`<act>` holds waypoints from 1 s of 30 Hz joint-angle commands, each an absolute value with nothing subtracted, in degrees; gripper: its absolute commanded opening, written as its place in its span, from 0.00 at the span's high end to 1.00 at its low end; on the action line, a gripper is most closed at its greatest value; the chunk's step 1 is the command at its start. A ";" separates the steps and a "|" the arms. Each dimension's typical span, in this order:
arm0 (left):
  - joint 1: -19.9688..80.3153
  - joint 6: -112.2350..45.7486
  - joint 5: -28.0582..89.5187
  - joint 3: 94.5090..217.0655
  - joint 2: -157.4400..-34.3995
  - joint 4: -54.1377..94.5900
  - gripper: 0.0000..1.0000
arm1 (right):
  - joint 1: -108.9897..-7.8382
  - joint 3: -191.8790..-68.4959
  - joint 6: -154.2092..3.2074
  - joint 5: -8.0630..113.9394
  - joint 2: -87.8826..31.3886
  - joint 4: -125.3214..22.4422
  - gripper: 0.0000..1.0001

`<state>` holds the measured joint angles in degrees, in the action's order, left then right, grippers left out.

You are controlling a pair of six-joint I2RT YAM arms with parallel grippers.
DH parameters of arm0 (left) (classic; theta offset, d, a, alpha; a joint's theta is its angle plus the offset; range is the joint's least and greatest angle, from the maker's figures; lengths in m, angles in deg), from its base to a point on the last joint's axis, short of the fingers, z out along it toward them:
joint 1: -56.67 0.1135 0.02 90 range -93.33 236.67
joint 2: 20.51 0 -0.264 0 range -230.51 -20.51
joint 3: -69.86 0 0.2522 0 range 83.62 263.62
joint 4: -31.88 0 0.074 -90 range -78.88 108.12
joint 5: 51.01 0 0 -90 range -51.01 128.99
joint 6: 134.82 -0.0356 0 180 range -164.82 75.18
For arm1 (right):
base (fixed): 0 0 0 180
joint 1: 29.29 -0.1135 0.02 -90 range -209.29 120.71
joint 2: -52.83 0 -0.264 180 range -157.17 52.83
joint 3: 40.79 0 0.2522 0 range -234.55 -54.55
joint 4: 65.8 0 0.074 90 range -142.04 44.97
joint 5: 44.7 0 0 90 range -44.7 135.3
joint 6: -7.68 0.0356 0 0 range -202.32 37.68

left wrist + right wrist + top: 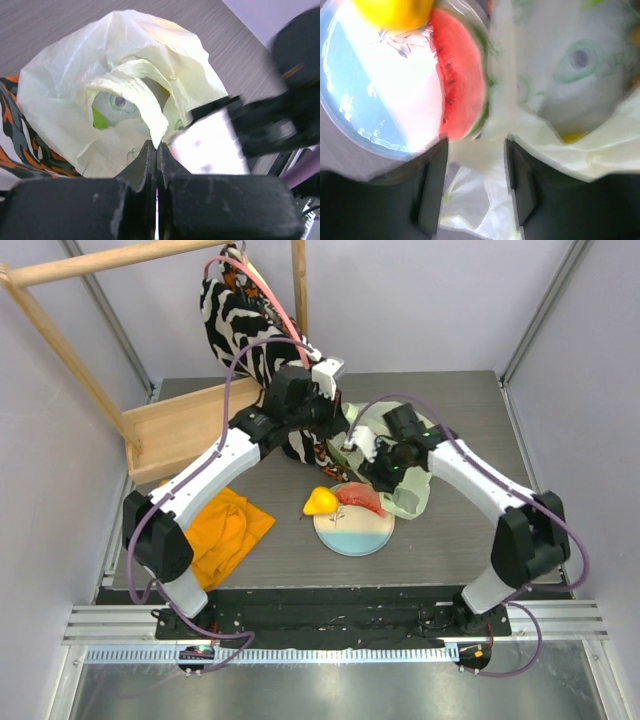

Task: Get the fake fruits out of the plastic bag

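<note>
The pale-green plastic bag (405, 490) lies crumpled right of centre. My left gripper (342, 430) is shut on a fold of the bag's rim (156, 142), holding the mouth up; a green fruit (100, 120) shows inside. My right gripper (475, 150) stands open, its fingers (437, 185) apart over bag film, beside the plate. A red watermelon slice (460, 85) and a yellow pear (320, 502) rest on the white-and-blue plate (350, 535). A yellow fruit (572, 136) shows through the bag. Nothing is held between the right fingers.
A zebra-patterned cloth bag (235, 315) hangs from the wooden frame (60, 340) behind the left arm. An orange cloth (225, 530) lies at the left. A wooden box (180, 430) sits at the back left. The right gripper's body (265, 125) crowds close beside the left gripper.
</note>
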<state>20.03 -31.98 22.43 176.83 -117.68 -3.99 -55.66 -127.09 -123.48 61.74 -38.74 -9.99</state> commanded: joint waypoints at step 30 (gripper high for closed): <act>18.97 -40.34 17.99 182.77 -116.58 -11.06 1.00 | -33.60 -136.74 -121.07 29.47 -49.56 -16.90 0.84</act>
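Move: The right hand, partly open and empty, hovers beside the plastic bag, whose middle lies about 8 cm ahead, 4 cm to the right and 6 cm below. The watermelon slice is some 5 cm back, 5 cm left and 7 cm below; the plate's middle is 12 cm back and 7 cm left, the pear 7 cm back and 17 cm left. From the left hand, still pinching the rim, the bag's middle is roughly 5 cm back, 14 cm right and 17 cm below. Right fingers arc up, forward and down into the bag, narrowing, then push its film about 15 cm right. ##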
